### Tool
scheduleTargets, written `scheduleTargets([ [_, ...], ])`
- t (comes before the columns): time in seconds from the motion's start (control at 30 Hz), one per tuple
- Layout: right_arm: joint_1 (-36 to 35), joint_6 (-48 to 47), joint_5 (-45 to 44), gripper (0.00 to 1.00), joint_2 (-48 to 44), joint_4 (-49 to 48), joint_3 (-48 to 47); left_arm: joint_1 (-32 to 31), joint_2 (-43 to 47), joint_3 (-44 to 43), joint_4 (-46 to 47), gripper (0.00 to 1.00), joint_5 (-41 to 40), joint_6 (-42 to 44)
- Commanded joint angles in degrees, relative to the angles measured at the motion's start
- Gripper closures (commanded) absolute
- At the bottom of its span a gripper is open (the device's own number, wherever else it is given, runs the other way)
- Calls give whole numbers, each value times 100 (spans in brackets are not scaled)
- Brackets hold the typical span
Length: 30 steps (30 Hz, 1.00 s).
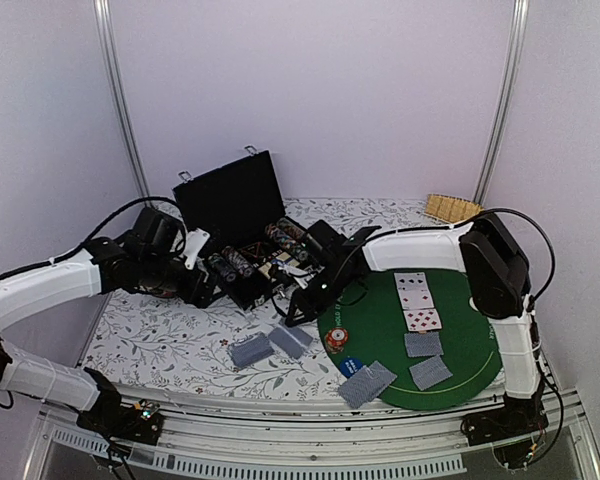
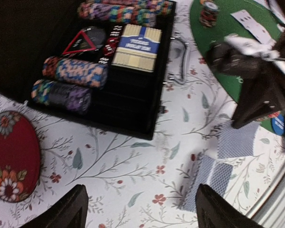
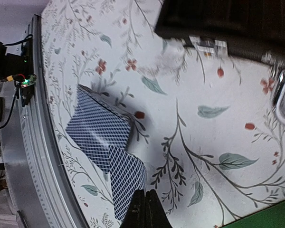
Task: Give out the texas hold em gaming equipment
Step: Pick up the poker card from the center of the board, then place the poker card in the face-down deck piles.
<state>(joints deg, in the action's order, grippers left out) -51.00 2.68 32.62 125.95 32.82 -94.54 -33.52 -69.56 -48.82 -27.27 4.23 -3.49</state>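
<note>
One pile of grey-blue-backed cards (image 1: 250, 350) (image 1: 291, 339) lies on the floral cloth; it also shows in the left wrist view (image 2: 213, 175) (image 2: 235, 140) and the right wrist view (image 3: 99, 130) (image 3: 128, 178). My right gripper (image 1: 286, 318) (image 3: 145, 209) is shut, holding a grey-blue-backed card, low beside the pile. A chip stack (image 1: 337, 340), a blue button (image 1: 351, 365), face-up cards (image 1: 412, 286) and face-down cards (image 1: 423, 344) lie on the green mat (image 1: 470, 340). My left gripper (image 1: 202, 280) (image 2: 145, 213) is open and empty over bare cloth in front of the case. Chip rolls (image 2: 76, 71) lie in the case.
The open black case (image 1: 230, 195) stands at the back centre, with a boxed deck (image 2: 135, 47) inside. A round dark-red dish (image 2: 12, 156) lies left of it. A wooden slatted piece (image 1: 452, 207) sits at the back right. The table's metal rail (image 3: 38, 156) runs close to the cards.
</note>
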Motion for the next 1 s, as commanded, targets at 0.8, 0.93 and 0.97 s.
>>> scheduleTargets([
  [0.8,-1652,-6879,-1704,98,1340,2457,-3472,1286,1037,772,573,15,-115,-434],
  [0.93,-1741,-7009,-1508,98,1331,3075,-3719,1286,1075,786,581,15,-105,-425],
  [0.97,-1758,-7051,-1469,98,1289,3202,-3770,1286,1076,786,589,15,-106,-419],
])
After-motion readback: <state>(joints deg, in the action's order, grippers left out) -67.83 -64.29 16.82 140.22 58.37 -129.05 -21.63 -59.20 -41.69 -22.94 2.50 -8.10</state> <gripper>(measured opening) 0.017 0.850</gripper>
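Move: The right gripper already holds one card by its edge, low over the table. The card deck lies about 7 cm back and 9 cm to the left of that hand, some 3 cm below it. Around it, the chip stack is about 12 cm right and 4 cm back, and the open case 18 cm ahead and 5 cm left. From the left hand, the deck is some 10 cm back, 10 cm right and 11 cm below. Keep the right fingers shut on the card. Lift the right gripper about 11 cm, arc it left and back, then lower it beside the deck, rolling it some 80 degrees counter-clockwise about its finger line. Meanwhile, draw the empty, open left gripper about 7 cm left, away from the deck, and hold it there. ##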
